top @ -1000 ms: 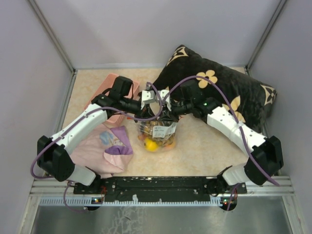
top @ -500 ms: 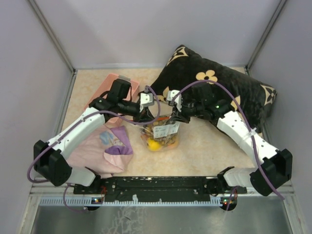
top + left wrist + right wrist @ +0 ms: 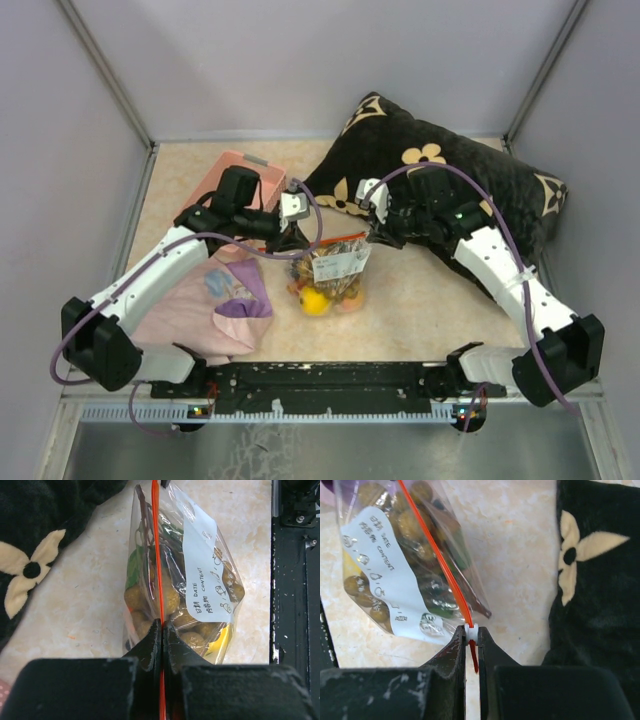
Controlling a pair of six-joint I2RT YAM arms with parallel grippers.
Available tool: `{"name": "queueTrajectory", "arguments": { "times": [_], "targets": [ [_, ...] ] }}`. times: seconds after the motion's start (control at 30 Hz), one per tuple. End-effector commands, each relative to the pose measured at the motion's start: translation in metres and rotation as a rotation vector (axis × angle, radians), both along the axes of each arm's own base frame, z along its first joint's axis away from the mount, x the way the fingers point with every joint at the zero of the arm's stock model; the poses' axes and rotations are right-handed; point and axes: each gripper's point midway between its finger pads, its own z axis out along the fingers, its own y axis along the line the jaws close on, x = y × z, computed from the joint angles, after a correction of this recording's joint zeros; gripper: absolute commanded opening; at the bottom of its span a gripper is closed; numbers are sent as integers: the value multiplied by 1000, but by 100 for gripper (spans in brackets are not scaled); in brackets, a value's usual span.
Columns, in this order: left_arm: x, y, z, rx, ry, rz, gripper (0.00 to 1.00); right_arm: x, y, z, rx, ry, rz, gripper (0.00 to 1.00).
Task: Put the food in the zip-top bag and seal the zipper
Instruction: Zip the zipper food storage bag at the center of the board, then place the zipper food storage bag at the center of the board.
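The zip-top bag hangs between my two grippers over the table, a white label on its side. The food shows through the clear plastic: olive-brown grapes and a yellow round fruit at the bottom. The orange-red zipper runs taut from one gripper to the other. My left gripper is shut on the zipper's left end. My right gripper is shut on the small white slider at the right end of the zipper.
A black pillow with cream flowers lies at the back right, close behind the right arm. A pink basket stands at the back left and a pink-purple folded cloth lies at the front left. A black rail edges the near side.
The two grippers have drawn apart, the left one leftward and the right one rightward with the slider. The zipper strip between them is now stretched long and straight.
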Motion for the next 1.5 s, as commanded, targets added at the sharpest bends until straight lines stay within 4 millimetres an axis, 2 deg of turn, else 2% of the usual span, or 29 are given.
{"name": "queueTrajectory", "arguments": {
  "times": [0.0,0.23,0.4,0.53,0.7,0.83,0.93,1.03,1.1,1.13,1.2,1.33,1.47],
  "targets": [
    [0,16,6,15,-14,52,0,19,-40,20,-85,-82,-154,0],
    [3,16,7,12,-21,63,0,19,-48,26,-73,-92,-186,0],
    [10,7,19,-49,-33,77,0,15,-28,46,59,-98,-150,0],
    [14,-3,42,-141,-59,73,3,25,-14,58,183,-134,-166,0],
    [15,-3,59,-214,-99,113,5,16,2,47,262,-32,-126,0],
    [0,3,56,-243,-64,138,8,16,11,38,296,29,-147,0],
    [4,18,41,-240,-64,267,11,33,16,41,347,28,-212,11],
    [16,35,31,-237,-30,457,19,50,21,52,412,43,-276,31],
    [18,43,24,-240,6,536,20,59,18,62,448,31,-341,39],
    [21,48,22,-248,33,597,24,63,14,68,465,21,-383,43],
    [22,57,21,-271,59,682,38,64,5,75,471,-3,-441,50],
    [28,84,30,-321,36,866,58,57,-18,88,477,-71,-544,55],
    [33,119,38,-329,23,1080,82,55,-70,106,505,-193,-822,68]
  ]
}}
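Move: The right hand pinches the white slider, with the strip's right end roughly 2 cm farther right and level with it. The filled bag's middle lies about 9 cm to that hand's left, 3 cm back and 6 cm lower; the dark pillow's middle is some 14 cm ahead, 13 cm right. The left hand grips the red strip, the bag's middle about 7 cm right of it, 4 cm back and 6 cm down; the pink basket is roughly 12 cm ahead, 15 cm left. Rightward first, the right hand draws the slider the last 2 cm or so while the left keeps its pinch on the strip. Both hands then rise 2–3 cm, fingers tipping up, sink slightly and open to let go. The left backs off leftward, turning counter-clockwise some 45 degrees; the right goes forward, then up and rightward, turning clockwise. ##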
